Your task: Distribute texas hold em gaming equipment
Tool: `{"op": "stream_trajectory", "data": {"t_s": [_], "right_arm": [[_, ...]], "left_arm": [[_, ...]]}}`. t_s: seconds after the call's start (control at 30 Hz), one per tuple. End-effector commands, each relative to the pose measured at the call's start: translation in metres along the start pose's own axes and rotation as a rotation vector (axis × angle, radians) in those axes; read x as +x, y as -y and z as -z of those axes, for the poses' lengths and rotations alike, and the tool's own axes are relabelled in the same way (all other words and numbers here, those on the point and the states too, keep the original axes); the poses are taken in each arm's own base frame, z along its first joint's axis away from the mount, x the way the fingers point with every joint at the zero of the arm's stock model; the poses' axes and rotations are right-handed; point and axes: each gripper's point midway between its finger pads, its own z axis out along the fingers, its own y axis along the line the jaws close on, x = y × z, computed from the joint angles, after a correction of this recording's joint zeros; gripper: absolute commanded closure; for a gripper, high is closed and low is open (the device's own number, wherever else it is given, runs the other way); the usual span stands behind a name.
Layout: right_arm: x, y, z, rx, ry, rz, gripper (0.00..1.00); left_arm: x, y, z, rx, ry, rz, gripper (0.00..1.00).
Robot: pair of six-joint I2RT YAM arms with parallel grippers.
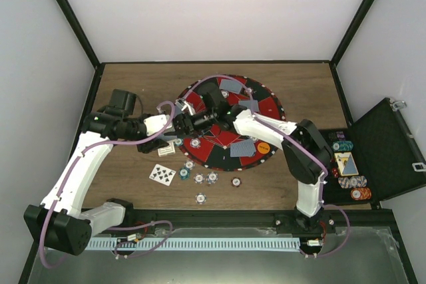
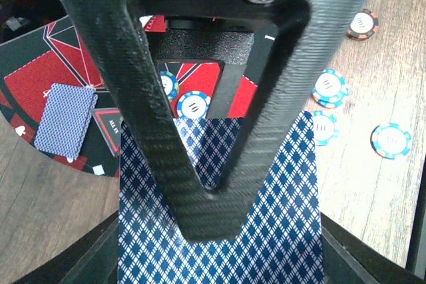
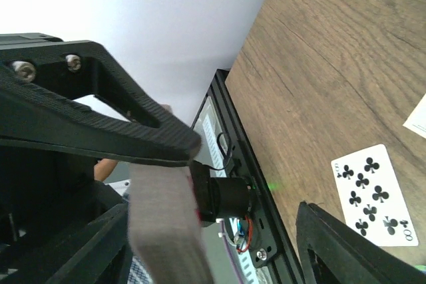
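A deck of playing cards (image 2: 279,231) with blue diamond backs sits between my left gripper's (image 2: 210,221) fingers, which are shut on it at the left rim of the round mat (image 2: 40,78). In the top view the left gripper (image 1: 164,136) and right gripper (image 1: 190,123) meet there. My right gripper (image 3: 249,181) is open, and the deck's grey edge (image 3: 166,231) is close to its upper finger. Face-down cards (image 1: 231,85) lie on the mat. Several striped chips (image 1: 199,178) and a face-up clubs card (image 1: 162,174) lie on the wood in front.
A black case (image 1: 379,151) stands open at the right with chip stacks (image 1: 353,181) inside. An orange button (image 1: 263,146) lies on the mat's right rim. The clubs card (image 3: 373,194) shows below the right gripper. A black frame rail (image 3: 266,231) runs along the table edge.
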Motion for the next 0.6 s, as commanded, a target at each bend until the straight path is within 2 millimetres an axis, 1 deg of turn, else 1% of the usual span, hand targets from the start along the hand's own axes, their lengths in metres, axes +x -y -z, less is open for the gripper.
{"op": "stream_trajectory", "data": {"t_s": [0.0,0.13,0.23,0.4,0.57], "right_arm": [[-0.004,0.021,0.010,0.035,0.006,-0.029,0.34],[-0.003,0.043,0.022,0.085,0.018,-0.062,0.40],[-0.002,0.046,0.032,0.099,0.035,-0.067,0.45],[-0.002,0.039,0.044,0.098,0.060,-0.061,0.58],[-0.005,0.022,0.051,0.090,0.082,-0.040,0.75]], "left_arm": [[-0.013,0.001,0.011,-0.008,0.047,-0.030,0.95],[-0.014,0.001,0.012,-0.010,0.047,-0.035,0.95],[-0.013,0.002,0.012,-0.010,0.042,-0.036,0.95],[-0.013,0.001,0.011,-0.010,0.042,-0.038,0.95],[-0.013,0.001,0.011,-0.009,0.044,-0.034,0.95]]}}
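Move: My left hand still holds the deck; its top card's middle is roughly 2 cm to that hand's right, at finger height. From my right hand, which reaches in from the right with one finger over that card, its middle is about 2 cm to the left and 1 cm back. Some 20 cm below my right hand lie the card box, level and about 4 cm left, the eight of clubs, 9 cm back and 5 cm left, and the blue chips, 8 cm back and 2 cm right. With my upper right fingertip on the deck's top card, I drag the card about 4 cm to my right, out of the left hand's grip, with some 2 cm forward at the start and a brief 1 cm dip that I win back. Meanwhile I close my right fingers from well open to about a third, around the card's outer end. My left hand holds the deck nearly still. ##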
